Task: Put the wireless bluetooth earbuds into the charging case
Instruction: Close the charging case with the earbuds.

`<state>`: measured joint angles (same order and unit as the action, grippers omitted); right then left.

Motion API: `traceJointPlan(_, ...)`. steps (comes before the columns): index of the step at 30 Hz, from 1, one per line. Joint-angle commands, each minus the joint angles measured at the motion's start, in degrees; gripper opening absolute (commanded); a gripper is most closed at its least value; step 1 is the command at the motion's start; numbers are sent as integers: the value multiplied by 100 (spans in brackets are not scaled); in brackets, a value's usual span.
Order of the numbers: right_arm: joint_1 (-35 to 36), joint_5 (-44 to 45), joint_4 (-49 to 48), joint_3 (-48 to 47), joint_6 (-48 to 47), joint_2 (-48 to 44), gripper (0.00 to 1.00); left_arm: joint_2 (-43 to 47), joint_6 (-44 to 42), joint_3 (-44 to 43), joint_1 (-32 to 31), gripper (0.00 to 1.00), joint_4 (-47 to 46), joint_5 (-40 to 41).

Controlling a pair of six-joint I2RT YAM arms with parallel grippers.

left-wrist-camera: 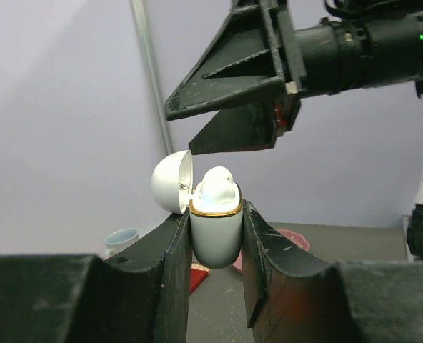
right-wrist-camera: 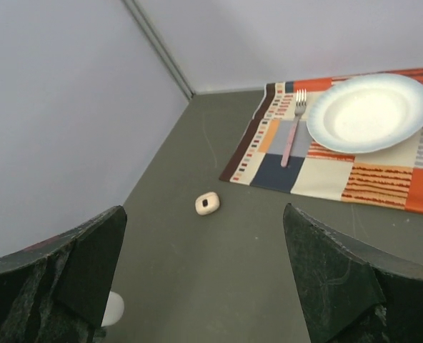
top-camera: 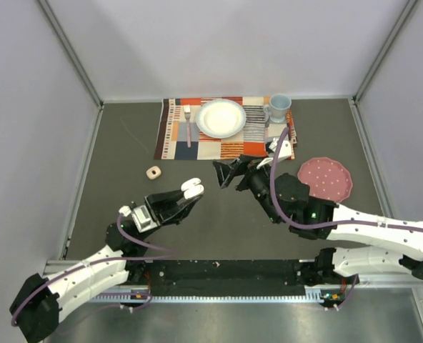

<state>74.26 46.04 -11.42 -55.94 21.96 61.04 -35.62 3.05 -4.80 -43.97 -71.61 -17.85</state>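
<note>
My left gripper (left-wrist-camera: 215, 221) is shut on the body of a white charging case (left-wrist-camera: 215, 239) with a gold rim, and holds it upright above the table. The case lid (left-wrist-camera: 170, 182) is hinged open to the left. One white earbud (left-wrist-camera: 217, 189) sits in the case and stands a little proud of the rim. My right gripper (left-wrist-camera: 181, 130) hangs open just above the case, touching nothing. From above, the held case (top-camera: 193, 189) is left of the right gripper (top-camera: 226, 174). In the right wrist view the right gripper (right-wrist-camera: 202, 214) holds nothing.
A small beige rounded-square case (top-camera: 153, 172) lies on the table left of the grippers. At the back, a patterned placemat (top-camera: 176, 143) carries a white plate (top-camera: 221, 118) and a fork (top-camera: 188, 125). A pale blue mug (top-camera: 279, 107) stands beside it. A pink dotted coaster (top-camera: 326, 179) lies at the right.
</note>
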Motion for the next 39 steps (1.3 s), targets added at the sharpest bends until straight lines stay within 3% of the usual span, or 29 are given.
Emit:
traceJointPlan(1,-341,-762,1272,-224,679,-320,91,-51,-208,-355,-7,0,349,-833)
traceJointPlan(6,-439,-1351,1827,-584,678,-364,91,-174,-138,-461,-7,0,420,-1247)
traceJointPlan(15,-640,-2178,1942,-593,1083,-189,91,-402,11,-583,2,0,490,-1485)
traceJointPlan(39,-1089,-2899,1977,-690,1557,286,92,-455,-120,-733,-15,0,877,-1406)
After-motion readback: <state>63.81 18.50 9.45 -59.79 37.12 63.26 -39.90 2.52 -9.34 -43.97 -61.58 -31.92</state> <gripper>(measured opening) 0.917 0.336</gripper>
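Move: The charging case, earbuds in and lid standing open on its far side, sits in the left fingertips, about 2 cm above and 1 cm right of that hand's point. From the open right hand it lies roughly 8 cm left, 6 cm back and 3 cm lower. The other case rests on the table, some 25 cm left of the right hand, 20 cm ahead and 32 cm below. Open right hand sinks about 6 cm, tipping down, while the left brings the case 4 cm right towards it. ##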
